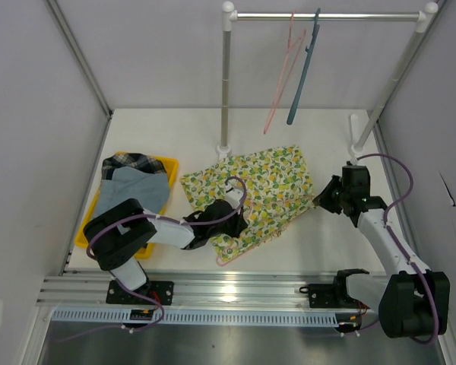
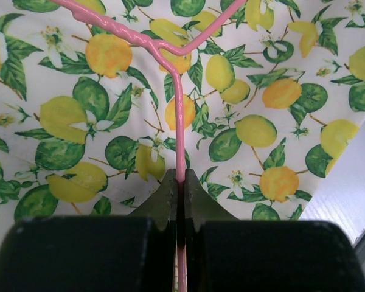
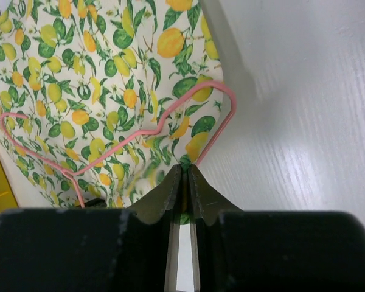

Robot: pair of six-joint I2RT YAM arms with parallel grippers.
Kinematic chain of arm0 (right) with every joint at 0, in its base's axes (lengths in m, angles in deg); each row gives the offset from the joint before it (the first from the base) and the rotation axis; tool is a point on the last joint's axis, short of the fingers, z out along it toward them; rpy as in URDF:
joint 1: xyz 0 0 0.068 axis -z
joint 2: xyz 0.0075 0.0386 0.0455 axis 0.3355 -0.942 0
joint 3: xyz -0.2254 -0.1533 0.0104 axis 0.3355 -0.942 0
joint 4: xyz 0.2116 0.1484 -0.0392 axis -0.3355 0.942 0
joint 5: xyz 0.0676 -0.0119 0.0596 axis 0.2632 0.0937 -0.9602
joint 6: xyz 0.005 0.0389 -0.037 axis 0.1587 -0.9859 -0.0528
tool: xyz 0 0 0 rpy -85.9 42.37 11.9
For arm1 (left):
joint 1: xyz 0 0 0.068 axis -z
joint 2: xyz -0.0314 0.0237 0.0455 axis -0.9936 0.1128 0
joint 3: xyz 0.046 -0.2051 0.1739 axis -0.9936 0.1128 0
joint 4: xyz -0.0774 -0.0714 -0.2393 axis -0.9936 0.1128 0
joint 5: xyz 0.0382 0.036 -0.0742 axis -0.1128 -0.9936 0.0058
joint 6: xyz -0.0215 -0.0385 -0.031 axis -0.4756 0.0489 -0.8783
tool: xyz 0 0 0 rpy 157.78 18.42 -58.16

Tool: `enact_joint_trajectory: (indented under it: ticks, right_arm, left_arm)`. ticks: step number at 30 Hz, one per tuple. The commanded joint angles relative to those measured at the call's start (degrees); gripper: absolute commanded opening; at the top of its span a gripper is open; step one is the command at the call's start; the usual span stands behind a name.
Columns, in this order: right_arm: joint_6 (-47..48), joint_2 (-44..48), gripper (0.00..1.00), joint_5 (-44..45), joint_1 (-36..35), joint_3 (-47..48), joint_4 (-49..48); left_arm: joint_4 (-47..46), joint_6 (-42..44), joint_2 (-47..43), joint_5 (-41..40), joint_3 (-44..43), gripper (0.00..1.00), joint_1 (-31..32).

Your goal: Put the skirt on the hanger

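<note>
The lemon-print skirt (image 1: 270,182) lies flat on the white table, in the middle. A thin pink hanger (image 2: 179,115) lies on top of it; its wire also shows in the right wrist view (image 3: 109,152). My left gripper (image 1: 239,220) is over the skirt's near part, with its jaws (image 2: 180,177) shut on the hanger's straight stem below the fork. My right gripper (image 1: 317,199) is at the skirt's right edge. It (image 3: 184,167) is shut on a fold of skirt cloth (image 3: 97,73), right beside the hanger's bent end.
A second pink hanger (image 1: 281,76) and a blue-grey hanger (image 1: 304,68) hang on the rail (image 1: 327,15) at the back. The rack's pole (image 1: 225,84) stands behind the skirt. A yellow tray (image 1: 167,163) at left holds a plaid shirt (image 1: 133,162) and a denim shirt (image 1: 133,186).
</note>
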Motion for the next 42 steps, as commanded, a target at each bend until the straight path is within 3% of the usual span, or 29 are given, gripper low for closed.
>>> enact_joint_trajectory:
  ticks: [1, 9, 10, 11, 13, 16, 20, 22, 28, 39, 42]
  right_arm:
    - [2.69, 1.07, 0.15, 0.1, 2.12, 2.66, -0.21]
    - [3.92, 0.1, 0.18, -1.48, 3.79, 4.59, 0.58]
    - [4.18, 0.1, 0.2, -1.39, 3.53, 4.86, 0.93]
    - [4.1, 0.53, 0.3, 0.61, 2.31, 4.95, 1.37]
    - [3.48, 1.85, 0.46, 3.34, -2.35, 4.33, 2.25]
    - [0.5, 4.84, 0.57, 7.3, -9.99, 1.97, 2.43]
    - [-4.42, 5.81, 0.64, 15.56, -22.47, -1.37, 3.05]
    - [-7.58, 5.55, 0.65, 17.5, -26.86, -4.35, 1.91]
    - [-11.28, 5.28, 0.64, 19.52, -30.22, -8.59, -0.82]
    - [-10.67, -4.99, 0.65, 21.9, -30.05, -8.42, -7.85]
    - [-9.88, -7.02, 0.59, 22.16, -29.09, -7.89, -10.05]
  left_arm:
    - [0.4, 3.94, -2.15, -2.66, 1.42, 0.0, 1.02]
    - [-1.88, 5.08, -2.5, -3.1, 2.92, 0.0, 2.6]
    - [-1.79, 5.08, -2.5, -3.19, 2.83, 0.0, 2.78]
    - [-1.88, 5.08, -2.41, -3.19, 2.22, 0.0, 2.95]
    - [-2.4, 4.82, -2.15, -2.75, 1.78, 0.0, 3.13]
    - [-1.35, 4.82, -1.1, -2.66, 0.11, 0.0, 3.22]
    - [-0.83, 4.47, -0.65, -2.48, -0.68, 0.0, 3.22]
    - [-0.56, 4.12, -0.39, -2.48, -1.12, 0.0, 3.22]
    - [0.32, 3.94, -0.3, -2.22, -1.74, 0.0, 3.22]
    - [0.23, 3.68, 0.14, -1.52, -1.57, 0.0, 3.22]
    - [0.32, 3.76, 0.14, -1.08, -1.56, 0.0, 3.22]
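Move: The right hand, holding the skirt's lifted near-right edge, next goes for a stretch of that edge lying about 6 cm back, 7 cm to its left and 9 cm below. The pink hanger's neck, gripped by the left hand, is some 19 cm left and 6 cm back of the right hand. The skirt's far right corner is roughly 15 cm ahead and 5 cm left, on the table. From the left hand, the wanted edge lies about 12 cm to the right, level fore and aft. After edging about 1.5 cm farther right, the right hand opens its fingers wide, lets go of the skirt's edge and swings left and back while turning some 15 degrees counter-clockwise. It then sinks, ending about 8 cm lower with its open fingers spread at the skirt's near edge. The left hand keeps its closed grip on the hanger's neck, easing back only about 1 cm. ##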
